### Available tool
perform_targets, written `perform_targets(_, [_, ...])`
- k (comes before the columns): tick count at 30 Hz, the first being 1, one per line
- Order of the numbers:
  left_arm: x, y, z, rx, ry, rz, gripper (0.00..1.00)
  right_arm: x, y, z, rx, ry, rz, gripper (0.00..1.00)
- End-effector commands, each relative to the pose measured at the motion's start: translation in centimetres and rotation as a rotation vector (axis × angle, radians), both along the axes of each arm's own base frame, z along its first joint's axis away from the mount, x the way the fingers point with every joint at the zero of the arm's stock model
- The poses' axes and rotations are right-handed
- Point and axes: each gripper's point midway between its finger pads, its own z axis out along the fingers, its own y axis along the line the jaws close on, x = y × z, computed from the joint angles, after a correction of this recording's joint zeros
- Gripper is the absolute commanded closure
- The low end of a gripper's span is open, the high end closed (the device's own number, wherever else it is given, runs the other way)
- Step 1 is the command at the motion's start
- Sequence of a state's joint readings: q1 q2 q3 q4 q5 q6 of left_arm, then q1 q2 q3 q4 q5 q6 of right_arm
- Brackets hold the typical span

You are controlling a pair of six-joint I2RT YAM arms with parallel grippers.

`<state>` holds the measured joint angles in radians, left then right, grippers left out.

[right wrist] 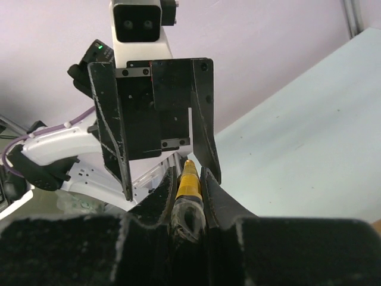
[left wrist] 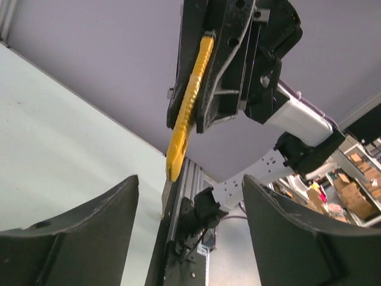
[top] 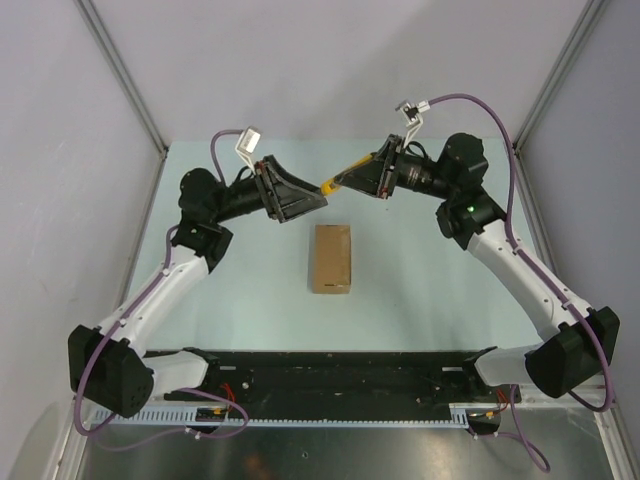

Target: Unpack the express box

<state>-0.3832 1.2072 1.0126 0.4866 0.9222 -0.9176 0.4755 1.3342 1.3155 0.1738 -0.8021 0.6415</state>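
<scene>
The express box (top: 331, 258), a plain brown carton, lies shut in the middle of the table. Only a corner of it shows in the right wrist view. Above and behind it my right gripper (top: 353, 178) is shut on a yellow utility knife (top: 338, 182), whose tip points left. Facing it, my left gripper (top: 321, 201) stands open with nothing between its fingers. In the left wrist view the knife (left wrist: 188, 107) hangs from the right gripper (left wrist: 202, 128) above my open left gripper (left wrist: 190, 205). In the right wrist view the knife (right wrist: 191, 183) sits clamped in my right gripper (right wrist: 190, 173), just short of the left fingers (right wrist: 113, 140).
The pale green table top (top: 420, 270) is walled by grey panels at back and sides. A black rail (top: 330, 380) with the arm bases runs along the near edge. A corner post (left wrist: 178, 196) and shelves of boxes (left wrist: 351, 190) show beyond the table.
</scene>
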Motion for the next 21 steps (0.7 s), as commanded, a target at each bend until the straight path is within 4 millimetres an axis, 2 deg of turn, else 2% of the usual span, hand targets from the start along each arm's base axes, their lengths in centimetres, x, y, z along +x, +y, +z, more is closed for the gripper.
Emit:
perform_targets(1, [-1.1,0.0,2.9,-0.062,-0.065,-0.013,0.34,-2.2,-0.1,4.2,0.083,-0.096,0.049,1.0])
perform_targets(3, [-1.1,-0.1,3.0,-0.066,-0.064,-0.013,0.42,-2.4,0.0,4.3,0.084,-0.091,0.056,1.0])
perform_targets(6, [-0.9,0.0,2.9,-0.07,-0.058,-0.007,0.61,-2.8,0.1,4.2,0.083,-0.088,0.073,1.0])
perform_targets(7, [-0.8,-0.1,2.9,-0.07,-0.053,-0.004,0.75,-3.0,0.1,4.2,0.079,-0.086,0.079,1.0])
perform_targets(9, [-0.6,-0.1,2.9,-0.073,-0.048,-0.001,0.89,-3.2,0.0,4.1,0.075,-0.081,0.087,1.0])
perform_targets(10, [-0.5,-0.2,2.7,-0.071,-0.044,-0.002,1.0,-3.3,0.0,4.0,0.069,-0.076,0.09,1.0])
perform_targets(14, [-0.6,-0.4,2.2,-0.055,-0.037,-0.03,1.0,-3.9,-0.2,3.7,0.053,-0.061,0.114,1.0])
perform_targets(17, [-0.8,-0.2,1.8,-0.037,-0.047,-0.055,1.0,-4.7,-0.5,3.3,0.036,-0.051,0.159,0.7])
perform_targets(18, [-0.9,-0.1,1.7,-0.031,-0.05,-0.064,1.0,-5.0,-0.7,3.3,0.032,-0.051,0.167,0.53])
perform_targets(21, [-1.0,0.3,1.1,-0.014,-0.042,-0.08,1.0,-5.6,-1.1,3.3,0.018,-0.058,0.177,0.45])
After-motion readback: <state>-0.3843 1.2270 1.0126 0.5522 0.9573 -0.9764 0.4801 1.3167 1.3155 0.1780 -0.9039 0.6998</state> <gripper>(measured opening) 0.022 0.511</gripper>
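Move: The yellow knife, still gripped by the right hand, has its middle about 3 cm to the left hand's right, 2 cm ahead and nearly level; its front end points in between the open left fingers. From the right hand, the left gripper sits some 4 cm left and 2 cm back. The express box stands far below, about 7 cm ahead of the left hand, 2 cm right and 36 cm down. The left fingers shut fully on the front end of the knife and pinch it, the left hand keeping its place to within a centimetre. The right hand keeps its grip while drawing back about 2.5 cm towards the base, most of it slowly; only at the end do its fingers open to about half, loosening from the handle as the wrist turns slightly counter-clockwise. ##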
